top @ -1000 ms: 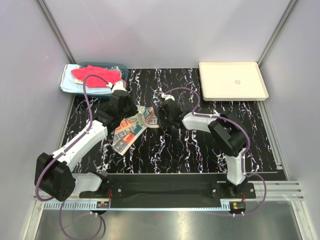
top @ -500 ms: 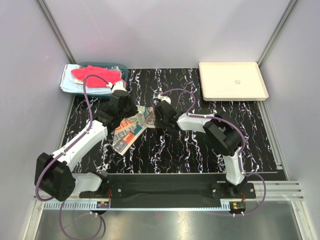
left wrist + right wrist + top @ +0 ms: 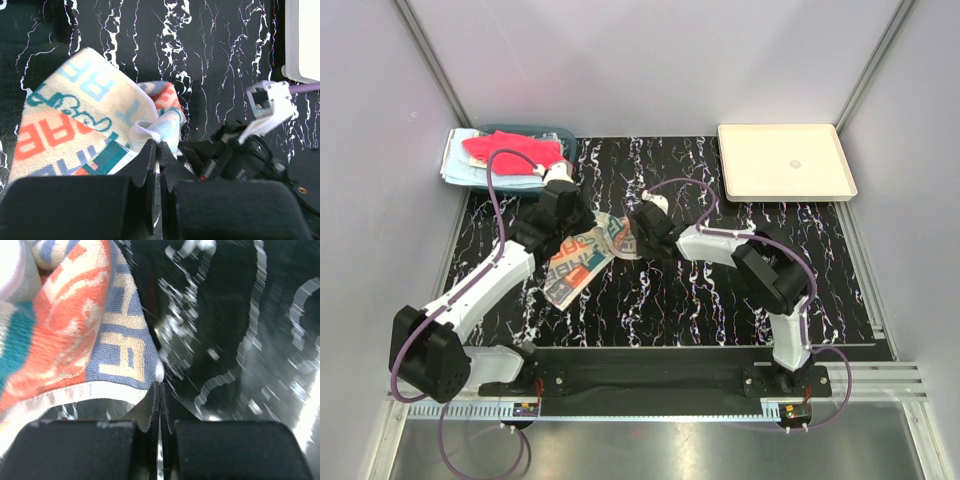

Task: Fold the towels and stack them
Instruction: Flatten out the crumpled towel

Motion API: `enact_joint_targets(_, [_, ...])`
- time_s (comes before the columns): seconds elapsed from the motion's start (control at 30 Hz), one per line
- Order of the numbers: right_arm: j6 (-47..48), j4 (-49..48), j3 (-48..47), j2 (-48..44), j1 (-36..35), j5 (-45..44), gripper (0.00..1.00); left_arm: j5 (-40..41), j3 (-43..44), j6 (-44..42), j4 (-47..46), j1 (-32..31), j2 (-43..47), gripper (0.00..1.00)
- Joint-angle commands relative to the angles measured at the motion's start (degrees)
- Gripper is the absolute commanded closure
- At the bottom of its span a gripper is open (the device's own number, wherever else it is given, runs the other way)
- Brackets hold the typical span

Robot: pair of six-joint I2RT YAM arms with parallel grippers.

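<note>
A patterned towel (image 3: 578,262) with orange, teal and blue letters lies crumpled on the black marbled table (image 3: 720,290), between my two grippers. My left gripper (image 3: 590,232) is shut on a bunched fold of it (image 3: 150,132), with the jaws (image 3: 159,145) pressed together. My right gripper (image 3: 632,240) is shut too. The towel's white-edged corner (image 3: 159,371) sits right at its closed tips (image 3: 160,385). A red-pink towel (image 3: 510,150) lies on a light blue towel (image 3: 458,165) at the far left.
A teal basket (image 3: 560,135) sits under the red-pink and light blue towels at the back left. A cream tray (image 3: 785,160) stands at the back right. The right arm's wrist (image 3: 240,155) is close beside my left fingers.
The right gripper has stayed at the towel's right corner and has shut there. The left gripper has stayed shut on the towel, in the same place.
</note>
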State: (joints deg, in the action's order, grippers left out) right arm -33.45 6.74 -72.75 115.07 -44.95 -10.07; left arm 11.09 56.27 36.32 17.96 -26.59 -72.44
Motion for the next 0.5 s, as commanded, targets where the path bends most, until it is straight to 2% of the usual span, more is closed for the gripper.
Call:
enact_joint_targets(0.0, [0.93, 7.22, 1.03, -7.65, -0.23, -3.55, 1.0, -0.72, 1.82, -1.51, -0.38, 0.22, 2.31, 1.0])
enact_joint_targets(0.2, [3.48, 13.72, -0.63, -19.78, -0.23, -6.98, 1.0, -5.02, 4.02, -4.49, 1.99, 0.05, 5.11, 1.0])
enact_joint_targets(0.47, [8.48, 20.23, -6.52, -34.8, -0.31, -9.88, 1.0, -7.83, 10.51, -11.17, 6.3, -3.03, 14.08, 1.0])
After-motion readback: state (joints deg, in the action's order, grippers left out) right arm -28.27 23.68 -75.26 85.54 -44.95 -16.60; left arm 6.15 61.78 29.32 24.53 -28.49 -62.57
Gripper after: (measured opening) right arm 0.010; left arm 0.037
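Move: My left hand keeps a bunched part of the towel gripped. The crumpled body lies some 18 cm below that hand, about 2 cm back and 3 cm left. The blue-and-white corner already shut in my right fingers is roughly 10 cm to my left hand's right, level fore-and-aft, 17 cm lower. From my right hand, the crumpled body is about 12 cm left and 4 cm back, and the towel basket some 22 cm ahead and 26 cm left. I keep the corner pinched in my right hand and lift it fast off the table, about 20 cm up, drifting some 5 cm right, away from my left grip, as the fingers tip up about 15 degrees. My left hand holds on and starts later: up 8 cm and a little back, turning some 10 degrees clockwise. ##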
